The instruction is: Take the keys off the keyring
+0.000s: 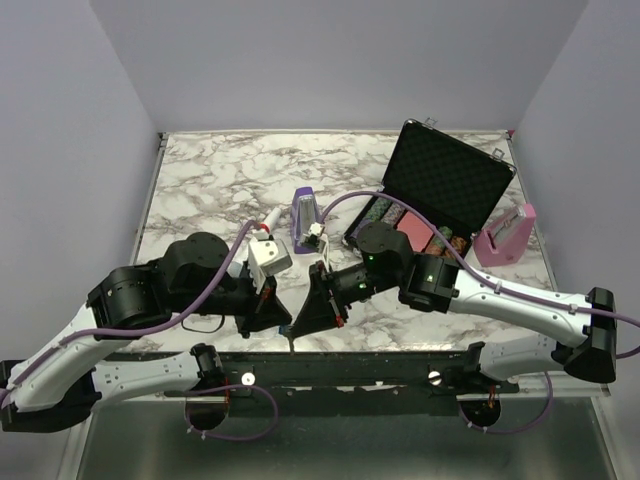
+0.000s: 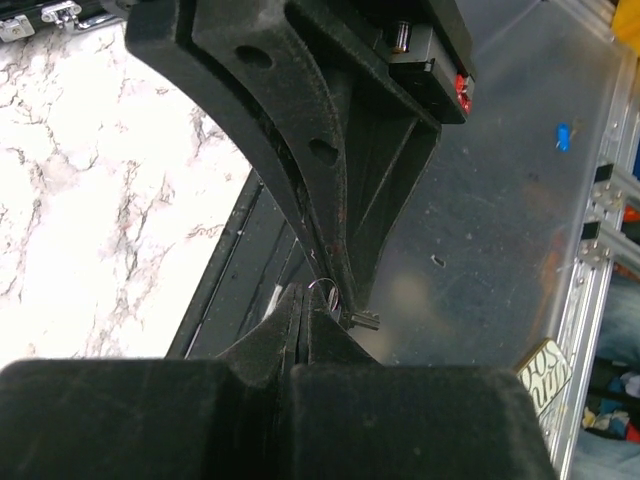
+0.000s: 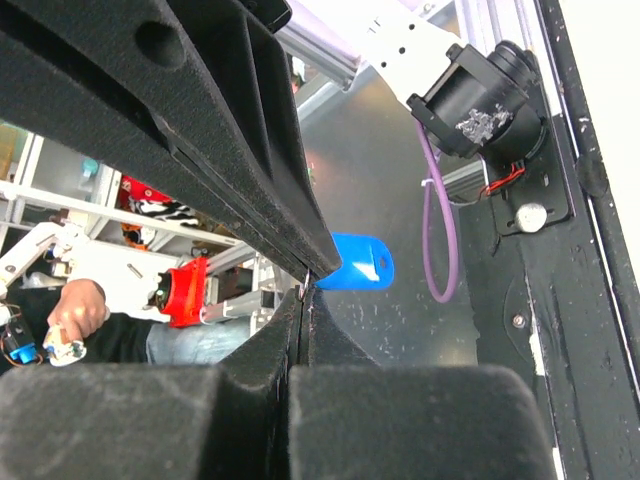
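Observation:
My two grippers meet tip to tip over the table's front edge. In the left wrist view my left gripper (image 2: 303, 292) is shut on a thin wire keyring (image 2: 326, 282). A tiny dark-looking key (image 2: 363, 319) hangs just right of its tips. The fingers (image 2: 340, 190) of the right gripper come down from above onto the same ring. In the right wrist view my right gripper (image 3: 305, 298) is shut on the ring (image 3: 304, 288), with a blue tag (image 3: 356, 262) beside it. In the top view the left gripper (image 1: 283, 318) and right gripper (image 1: 306, 316) touch; the ring is too small to see there.
An open black case (image 1: 450, 175) with chips stands at the back right, and a pink metronome (image 1: 505, 238) is beside it. A purple metronome (image 1: 305, 215) and a white stick (image 1: 272, 218) lie mid-table behind the arms. The black front rail (image 1: 350, 362) runs below the grippers.

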You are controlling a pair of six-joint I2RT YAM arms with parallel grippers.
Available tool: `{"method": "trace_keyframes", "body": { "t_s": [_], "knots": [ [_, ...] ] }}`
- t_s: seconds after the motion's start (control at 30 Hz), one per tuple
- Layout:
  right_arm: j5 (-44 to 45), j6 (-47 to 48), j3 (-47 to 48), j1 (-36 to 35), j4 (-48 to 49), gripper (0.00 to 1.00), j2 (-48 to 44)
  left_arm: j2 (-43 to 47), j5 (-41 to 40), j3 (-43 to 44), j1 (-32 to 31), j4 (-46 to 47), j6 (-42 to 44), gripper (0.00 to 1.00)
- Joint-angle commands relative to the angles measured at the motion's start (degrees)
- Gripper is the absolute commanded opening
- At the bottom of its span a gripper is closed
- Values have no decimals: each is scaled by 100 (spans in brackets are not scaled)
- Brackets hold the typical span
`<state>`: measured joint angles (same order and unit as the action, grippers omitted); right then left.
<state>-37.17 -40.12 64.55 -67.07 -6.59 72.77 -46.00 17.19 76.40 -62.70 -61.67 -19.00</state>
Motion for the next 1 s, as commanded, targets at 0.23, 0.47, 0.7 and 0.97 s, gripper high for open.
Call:
{"method": "trace_keyframes", "body": {
  "t_s": [0.23,0.47,0.7,0.97],
  "knots": [
    [183,312,312,-26,96,1,80,-261,162,7,-287,234,292,0],
    [157,285,93,-17,280,1,-96,29,-163,-125,-296,445,11,0],
    [122,250,-66,-17,483,1,-255,617,-1156,-442,-287,911,-525,43],
    [96,276,-39,-17,466,1,-308,1110,-1403,-600,-296,1368,-982,68]
  ]
}}
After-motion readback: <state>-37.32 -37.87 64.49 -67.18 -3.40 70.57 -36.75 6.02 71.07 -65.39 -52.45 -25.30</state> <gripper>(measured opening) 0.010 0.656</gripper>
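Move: Right at the shut tips of both hands sits the keyring, about 1 cm to the right of the left hand's point and 1 cm to the left of the right hand's, roughly level with each. From the left hand, the blue tag hangs about 2 cm below and neither ahead nor back nor sideways; the key sticks out some 2 cm back, 1 cm right and 2 cm down. Sinking together about 1 cm, both hands keep the keyring between their shut tips, then reverse and rise some 3.5 cm. As they start up, the left fingers let go and open to about two-thirds, that hand easing forward 2 cm and a little left, away from the right tips, its fingers swinging some 15 degrees. The right hand keeps its pinch and lifts almost straight up. ##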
